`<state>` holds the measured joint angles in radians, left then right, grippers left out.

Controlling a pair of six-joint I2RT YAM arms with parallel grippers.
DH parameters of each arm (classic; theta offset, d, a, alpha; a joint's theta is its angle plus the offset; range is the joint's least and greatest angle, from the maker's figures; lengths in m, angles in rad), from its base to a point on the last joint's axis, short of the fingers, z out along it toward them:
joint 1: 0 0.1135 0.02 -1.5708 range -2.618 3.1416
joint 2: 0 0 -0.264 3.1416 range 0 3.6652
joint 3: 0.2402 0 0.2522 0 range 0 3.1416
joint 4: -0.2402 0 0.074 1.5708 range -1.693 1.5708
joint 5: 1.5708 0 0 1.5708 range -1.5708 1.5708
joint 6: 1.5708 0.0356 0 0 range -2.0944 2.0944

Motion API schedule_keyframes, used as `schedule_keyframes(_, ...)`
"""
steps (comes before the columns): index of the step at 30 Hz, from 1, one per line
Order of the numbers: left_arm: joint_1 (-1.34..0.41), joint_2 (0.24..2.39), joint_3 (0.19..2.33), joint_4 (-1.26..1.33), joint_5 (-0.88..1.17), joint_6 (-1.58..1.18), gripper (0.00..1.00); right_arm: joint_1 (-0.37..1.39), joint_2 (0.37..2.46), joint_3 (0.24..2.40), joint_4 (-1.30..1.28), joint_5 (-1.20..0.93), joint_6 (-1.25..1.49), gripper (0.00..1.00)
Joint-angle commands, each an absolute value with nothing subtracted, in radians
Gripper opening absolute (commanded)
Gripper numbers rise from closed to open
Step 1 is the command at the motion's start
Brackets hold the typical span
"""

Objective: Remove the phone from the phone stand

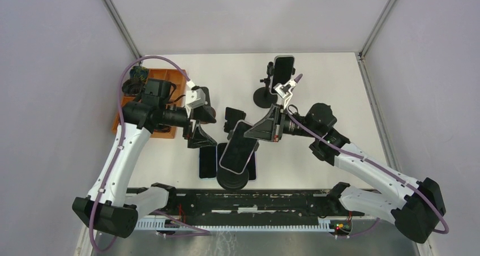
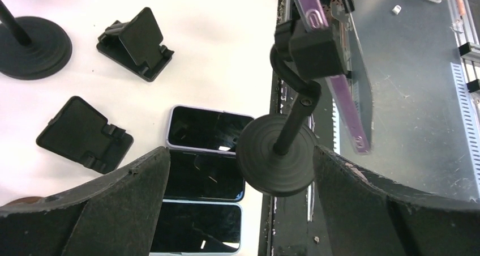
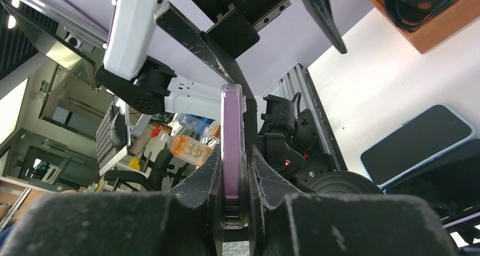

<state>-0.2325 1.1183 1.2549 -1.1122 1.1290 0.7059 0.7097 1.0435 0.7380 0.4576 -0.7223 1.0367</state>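
Observation:
A purple-edged phone (image 1: 238,147) sits tilted in the clamp of a black stand with a round base (image 1: 232,180) near the table's front edge. My right gripper (image 1: 256,129) is shut on the phone's upper end. In the right wrist view the phone's purple edge (image 3: 232,137) is pinched between the two fingers of that gripper (image 3: 233,168). My left gripper (image 1: 199,138) is open and empty, left of the phone. In the left wrist view its gripper (image 2: 240,154) hangs above the stand's base (image 2: 277,162), with the clamp (image 2: 314,52) against the phone (image 2: 334,80).
A second phone (image 1: 283,72) stands on another stand (image 1: 264,97) at the back. Three phones (image 2: 204,176) lie flat side by side around and behind the base. Two small folding stands (image 2: 138,41) (image 2: 85,134) lie on the table. A wooden box (image 1: 155,100) stands at the left.

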Motion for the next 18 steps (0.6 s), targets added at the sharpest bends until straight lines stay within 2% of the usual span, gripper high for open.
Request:
schedule_keyframes(1, -0.237, 1.094, 1.233, -1.071, 1.199, 0.779, 1.0, 0.759, 0.988, 0.792, 0.538, -0.641, 1.081, 0.0)
schedule_keyframes(10, -0.246, 1.043, 1.149, -1.076, 1.301, 0.828, 1.0, 0.809, 1.062, 1.111, 0.199, -0.641, 0.813, 0.0)
schedule_keyframes(16, -0.262, 1.026, 1.131, -1.045, 1.33, 0.832, 1.0, 0.842, 1.067, 1.029, 0.433, -0.605, 0.87, 0.0)
schedule_keyframes(18, -0.261, 1.026, 1.148, -1.025, 1.331, 0.813, 1.0, 0.861, 1.076, 1.028, 0.43, -0.601, 0.848, 0.0)
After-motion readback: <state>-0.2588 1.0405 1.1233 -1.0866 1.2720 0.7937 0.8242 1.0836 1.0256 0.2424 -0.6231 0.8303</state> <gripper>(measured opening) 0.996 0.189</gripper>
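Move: The open left hand goes for the phone stand, still clamped to the phone: its middle is about 7 cm back, 9 cm right and 6 cm below. On the table roughly 25 cm beneath the left hand, the middle phone lies 5 cm ahead and 5 cm right, the blue-edged phone 5 cm ahead and 3 cm left. From the right hand, gripping the held phone's edge, the stand is some 6 cm back, 6 cm left and 10 cm below. Right hand raises phone and stand about 7 cm; wide-open left draws back some 3 cm towards the stand. ##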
